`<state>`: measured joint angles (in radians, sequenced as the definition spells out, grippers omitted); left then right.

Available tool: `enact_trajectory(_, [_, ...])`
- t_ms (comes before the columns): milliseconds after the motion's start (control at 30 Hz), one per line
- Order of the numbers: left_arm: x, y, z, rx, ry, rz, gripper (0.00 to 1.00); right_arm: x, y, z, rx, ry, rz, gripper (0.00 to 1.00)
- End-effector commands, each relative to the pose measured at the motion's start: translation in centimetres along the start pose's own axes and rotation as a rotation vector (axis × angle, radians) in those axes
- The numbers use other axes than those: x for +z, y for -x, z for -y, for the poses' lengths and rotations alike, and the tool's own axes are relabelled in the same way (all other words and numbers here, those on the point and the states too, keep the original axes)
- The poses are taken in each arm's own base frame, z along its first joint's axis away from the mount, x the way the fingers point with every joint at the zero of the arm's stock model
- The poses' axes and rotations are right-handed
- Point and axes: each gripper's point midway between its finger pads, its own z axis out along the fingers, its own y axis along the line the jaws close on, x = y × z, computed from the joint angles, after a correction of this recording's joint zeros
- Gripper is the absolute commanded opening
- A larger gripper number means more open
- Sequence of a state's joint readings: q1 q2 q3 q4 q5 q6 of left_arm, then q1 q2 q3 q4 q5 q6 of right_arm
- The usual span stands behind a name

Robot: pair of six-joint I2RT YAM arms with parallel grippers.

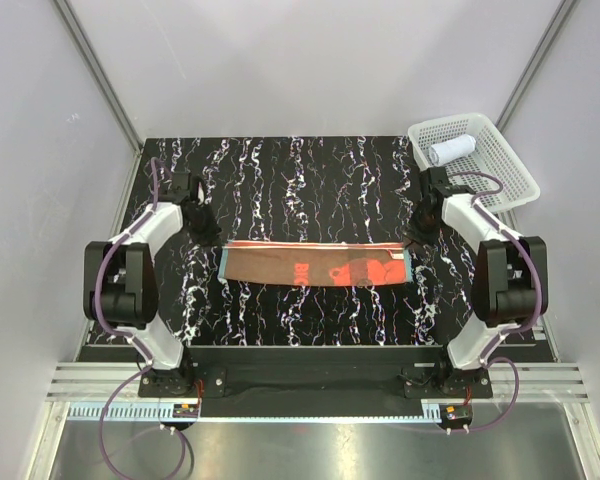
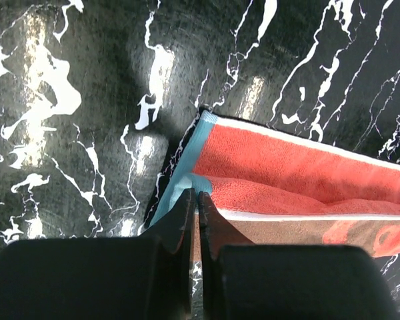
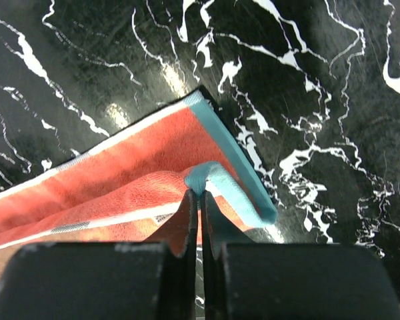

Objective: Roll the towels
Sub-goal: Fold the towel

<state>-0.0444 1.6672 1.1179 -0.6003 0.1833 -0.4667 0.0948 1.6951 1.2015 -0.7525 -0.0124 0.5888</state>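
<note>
The orange-red towel [image 1: 315, 267] lies as a long strip folded lengthwise across the middle of the table, brown side up, with teal edging at both ends. My left gripper [image 1: 216, 240] is at its left end, shut on the teal-edged far corner [image 2: 187, 181] of the upper layer. In the left wrist view the orange pile [image 2: 287, 167] runs off to the right. My right gripper [image 1: 412, 243] is at the right end, shut on the puckered teal corner [image 3: 203, 177], which is lifted a little off the layer below [image 3: 133, 160]. The white towel [image 1: 452, 150] lies rolled in the basket.
A white mesh basket [image 1: 500, 180] stands at the table's far right corner, overhanging the edge. The table top [image 1: 310, 190] is black with white veining. Grey walls and metal frame posts close in the left, right and back.
</note>
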Motion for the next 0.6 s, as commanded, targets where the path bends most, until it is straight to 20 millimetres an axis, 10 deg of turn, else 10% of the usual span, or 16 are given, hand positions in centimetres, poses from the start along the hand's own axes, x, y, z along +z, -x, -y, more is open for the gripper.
enact_trajectory(0, [-0.2,2.5,0.8,0.028,-0.019,0.060,0.06,0.3,2.2,-0.7,-0.007,0.011,0.048,0.00])
enact_trajectory(267, [0.9,3.3,0.4,0.029,0.017,0.050,0.21,2.1,3.0,-0.3,0.000,-0.021,0.037,0.09])
enact_trajectory(433, [1.1,3.7,0.2,0.031,0.032,0.058,0.33,2.2,3.8,-0.5,-0.003,-0.025,0.049,0.55])
enact_trajectory(567, [-0.2,4.4,0.5,0.046,0.031,0.095,0.46,0.7,5.0,-0.7,-0.008,-0.030,0.090,0.73])
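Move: Each hand still holds an end of the towel's folded-over edge. The towel's far left corner is roughly 3 cm ahead of the left hand, 1 cm left and 3 cm below; the left end of its near fold is some 9 cm back, straight behind. The far right corner is about 4 cm ahead of the right hand, 2 cm right, 4 cm below. From that hand the white basket stands about 22 cm ahead, 19 cm right; the rolled towel in it, 26 ahead, 15 right. Both hands ease their held towel corners forward and down some 2 cm towards the far corners, opening to release. ##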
